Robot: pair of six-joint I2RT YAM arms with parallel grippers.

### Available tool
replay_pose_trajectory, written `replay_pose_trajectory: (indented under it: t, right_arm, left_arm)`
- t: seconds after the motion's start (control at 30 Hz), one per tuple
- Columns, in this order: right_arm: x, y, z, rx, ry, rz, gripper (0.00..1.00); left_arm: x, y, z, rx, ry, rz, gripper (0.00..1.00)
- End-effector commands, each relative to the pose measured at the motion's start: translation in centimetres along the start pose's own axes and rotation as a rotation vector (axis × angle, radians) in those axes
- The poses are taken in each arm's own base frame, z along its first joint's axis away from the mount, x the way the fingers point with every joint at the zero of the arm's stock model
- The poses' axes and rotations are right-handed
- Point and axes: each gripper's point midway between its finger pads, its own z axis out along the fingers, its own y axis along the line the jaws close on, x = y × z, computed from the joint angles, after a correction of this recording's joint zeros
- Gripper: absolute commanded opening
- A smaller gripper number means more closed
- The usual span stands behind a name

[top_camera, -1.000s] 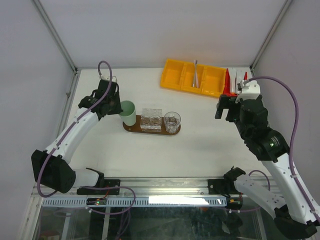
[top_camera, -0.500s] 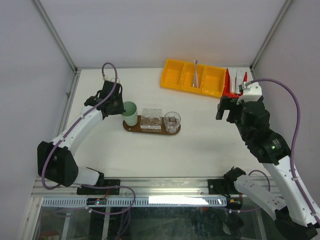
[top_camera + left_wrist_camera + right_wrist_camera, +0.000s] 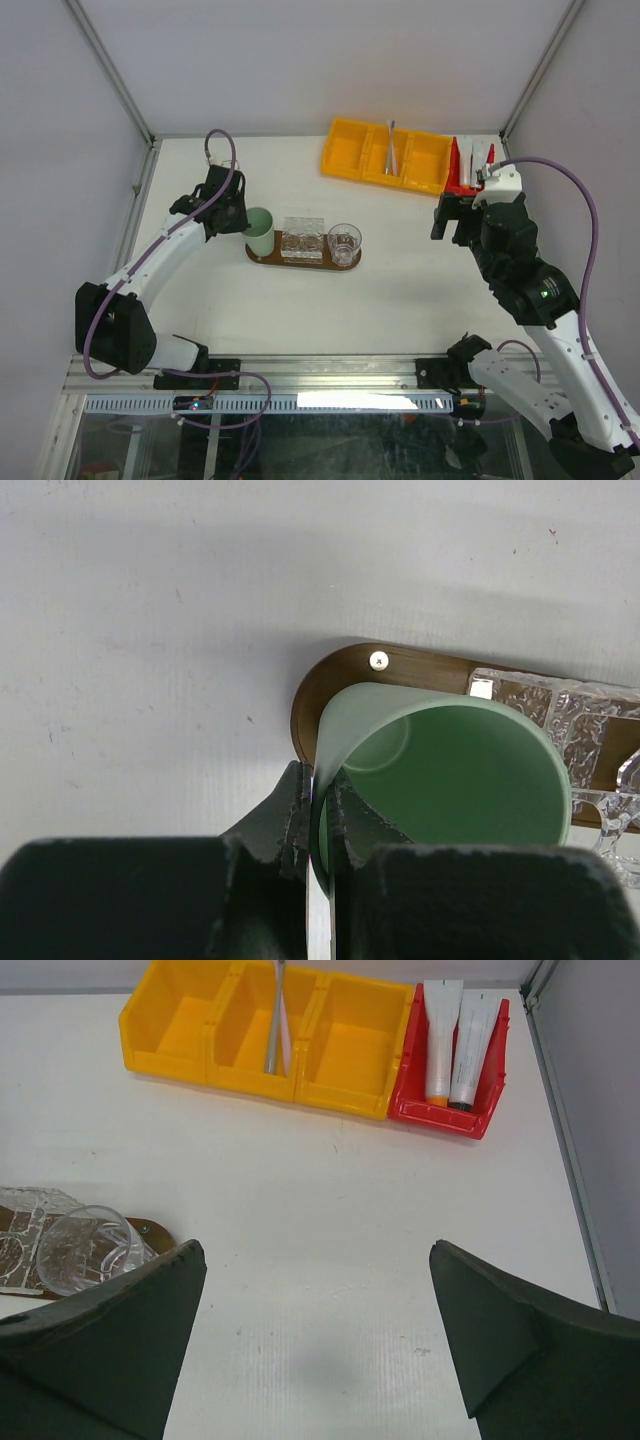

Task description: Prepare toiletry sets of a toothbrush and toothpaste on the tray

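Note:
My left gripper (image 3: 238, 214) (image 3: 320, 798) is shut on the rim of the mint-green cup (image 3: 258, 230) (image 3: 450, 780). One finger is inside the rim and one outside. The cup is at the left end of the dark-brown tray (image 3: 300, 262) (image 3: 330, 680). Slim toothbrushes (image 3: 392, 148) (image 3: 276, 1020) lie in the yellow bin's middle compartment. White toothpaste tubes (image 3: 480, 158) (image 3: 441, 1035) stand in the red bin. My right gripper (image 3: 450, 215) (image 3: 315, 1250) hangs open over bare table, well short of both bins, with nothing between its fingers.
On the tray stand a square cut glass (image 3: 303, 240) (image 3: 560, 710) and a round clear glass (image 3: 344, 243) (image 3: 85, 1250). The yellow divided bin (image 3: 350, 150) (image 3: 170, 1020) and the small red bin (image 3: 456, 175) (image 3: 440, 1110) sit side by side at the back right. Frame posts rise at the far corners.
My left wrist has moved slightly lower, still holding the cup at the tray's left end. The right arm has stayed still.

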Motion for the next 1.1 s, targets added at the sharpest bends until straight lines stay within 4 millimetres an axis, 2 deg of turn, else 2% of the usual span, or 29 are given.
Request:
replay_pose_trajectory:
  t: [0.0, 0.1, 0.53, 0.7, 0.77, 0.87, 1.07]
  right_arm:
    - [-1.5, 0.1, -0.1, -0.001, -0.058, 0.018, 0.98]
    - [-1.4, 0.0, -0.1, 0.000, -0.058, 0.016, 0.98]
    - [-1.2, 0.1, 0.0, -0.002, -0.056, 0.016, 0.98]
    - [-1.2, 0.0, 0.0, 0.001, -0.059, 0.016, 0.98]
    - [-1.2, 0.0, 0.0, 0.000, -0.056, 0.015, 0.98]
    - [-1.1, 0.1, 0.1, -0.004, -0.053, 0.015, 0.98]
    - [-1.1, 0.3, 0.1, -0.010, -0.034, 0.009, 0.98]
  left_arm:
    - [-1.5, 0.3, -0.8, -0.013, -0.072, -0.023, 0.00]
    - [-1.7, 0.3, -1.0, -0.016, -0.078, -0.022, 0.00]
    - [-2.2, -0.4, -1.6, 0.021, -0.085, -0.025, 0.26]
    - [-2.8, -0.7, -2.4, 0.045, -0.107, -0.026, 0.32]
    - [-3.1, -0.9, -2.9, 0.056, -0.120, -0.025, 0.35]
    - [-3.9, -0.9, -4.0, 0.066, -0.153, -0.024, 0.46]
    - [-6.2, -1.1, -7.4, 0.101, -0.238, -0.027, 0.60]
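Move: The green cup stands on the left end of the tray, its left wall still pinched at the rim by the left hand; its middle lies about 4 cm right, 2 cm ahead and 5 cm below that hand. Along the tray, the clear holder is some 14 cm right and 2 cm ahead, the clear cup roughly 24 cm right and 1 cm ahead, both about 5 cm below. For the idle right hand, the green cup lies about 38 cm left, 9 cm ahead and 23 cm below. The green cup's rim is let go: the left hand holds its place almost still, easing barely leftward, while its fingers open from nearly shut. Then the hand rises about 3.5 cm off the wall, still widening to somewhat over half open, its fingers tipping up some 5 degrees. ##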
